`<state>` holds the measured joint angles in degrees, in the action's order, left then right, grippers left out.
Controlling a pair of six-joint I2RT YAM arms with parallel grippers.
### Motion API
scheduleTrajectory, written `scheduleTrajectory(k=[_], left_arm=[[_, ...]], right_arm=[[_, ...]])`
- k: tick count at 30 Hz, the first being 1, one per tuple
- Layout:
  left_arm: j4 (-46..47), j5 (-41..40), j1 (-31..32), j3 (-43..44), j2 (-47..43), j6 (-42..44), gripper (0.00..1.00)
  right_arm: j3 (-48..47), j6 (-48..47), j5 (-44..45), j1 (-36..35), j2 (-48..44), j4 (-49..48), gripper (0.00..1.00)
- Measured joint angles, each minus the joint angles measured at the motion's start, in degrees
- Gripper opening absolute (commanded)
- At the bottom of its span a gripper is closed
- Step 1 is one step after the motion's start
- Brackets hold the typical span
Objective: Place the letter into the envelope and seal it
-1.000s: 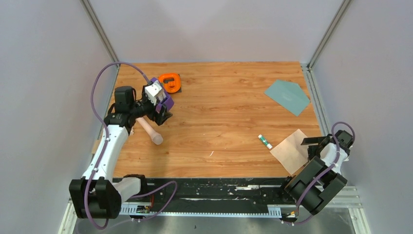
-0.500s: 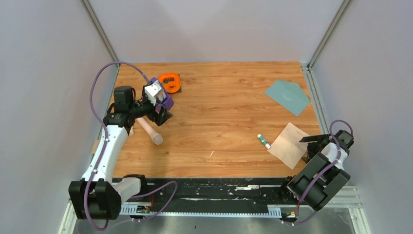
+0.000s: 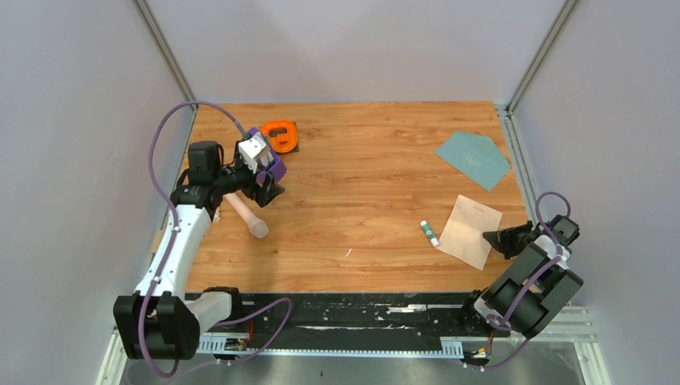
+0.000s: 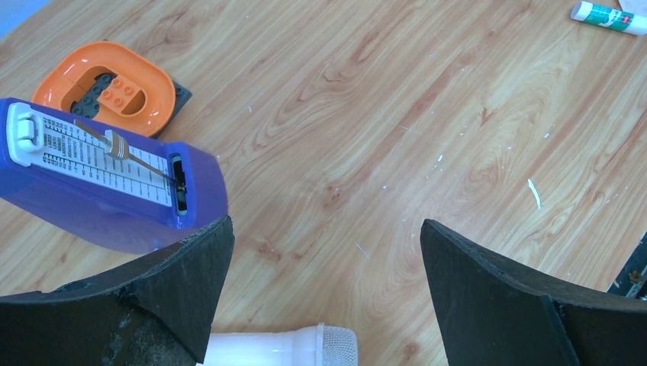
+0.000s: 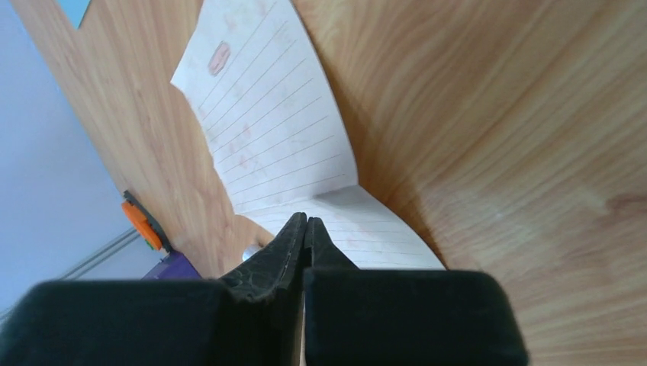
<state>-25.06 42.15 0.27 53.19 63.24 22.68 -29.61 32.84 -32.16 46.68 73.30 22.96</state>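
Note:
The letter [image 3: 470,231], a pale beige lined sheet, lies at the right side of the table; in the right wrist view the letter [image 5: 267,130] curls up toward the jaws. My right gripper [image 3: 491,237] [image 5: 305,220] is shut on the letter's near right edge. The grey-teal envelope [image 3: 473,159] lies flat at the far right, apart from the letter, and a corner of the envelope [image 5: 75,9] shows in the right wrist view. My left gripper [image 3: 265,195] [image 4: 324,229] hangs open over the left side of the table, holding nothing.
A glue stick [image 3: 431,233] [image 4: 606,17] lies just left of the letter. A pinkish cylinder [image 3: 247,216] [image 4: 282,347] lies under the left gripper. A purple metronome [image 4: 99,183] and an orange holder [image 3: 279,135] [image 4: 107,88] stand at the far left.
My right gripper has gone from open to shut on the letter's edge, and the letter has shifted up and left and turned, pushing the glue stick slightly. The left arm has not moved.

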Motion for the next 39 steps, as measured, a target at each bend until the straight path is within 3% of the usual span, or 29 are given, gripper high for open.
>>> scheduleTrajectory(k=[6,7,11,14,15,23,28,39], left_arm=[[0.0,-0.3,0.0,0.0,0.4,0.0,1.00],[0.0,-0.4,0.0,0.0,0.4,0.0,1.00],[0.0,-0.6,0.0,0.0,0.7,0.0,1.00],[0.0,-0.7,0.0,0.0,0.7,0.0,1.00],[0.0,-0.7,0.0,0.0,0.7,0.0,1.00],[0.0,-1.0,0.0,0.0,0.7,0.2,1.00],[-0.2,-1.1,0.0,0.0,0.7,0.4,1.00],[-3.3,-2.0,0.0,2.5,0.9,1.6,1.00]], right_arm=[[-0.1,-0.2,-5.3,0.0,0.0,-0.7,0.01],[-0.2,-0.2,-5.4,0.0,-0.1,-0.5,0.06],[-1.6,-0.7,-3.0,0.0,-1.8,1.8,0.65],[-2.6,-1.5,1.2,0.0,-3.7,3.8,0.94],[-2.9,-1.4,2.3,0.0,-4.1,4.4,0.99],[-4.8,-2.5,10.8,0.0,-1.3,6.6,1.00],[-8.2,-3.3,8.0,0.0,5.1,5.1,1.00],[-8.4,-4.1,2.9,0.0,6.8,3.5,0.97]])
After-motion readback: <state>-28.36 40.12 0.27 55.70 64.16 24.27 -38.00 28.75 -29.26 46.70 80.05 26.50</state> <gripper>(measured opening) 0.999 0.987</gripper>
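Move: The letter, creased across, lies under and beside the right hand's shut fingertips at its right-hand edge; its middle is about 5 cm to the left, 1 cm ahead and 2 cm below. The glue stick is roughly 17 cm left of the hand and level with it; the envelope some 24 cm ahead and 4 cm left. From the left hand the letter lies about 58 cm right, 7 cm back and 20 cm down. Rising a centimetre or two with its fingers still shut, the right hand first edges forward and left over the letter, then swings about 4 cm right and 2 cm back, opening fully. It sinks again and pushes forward some 2.5 cm, ending low with the spread fingers at the letter's right-hand edge. ##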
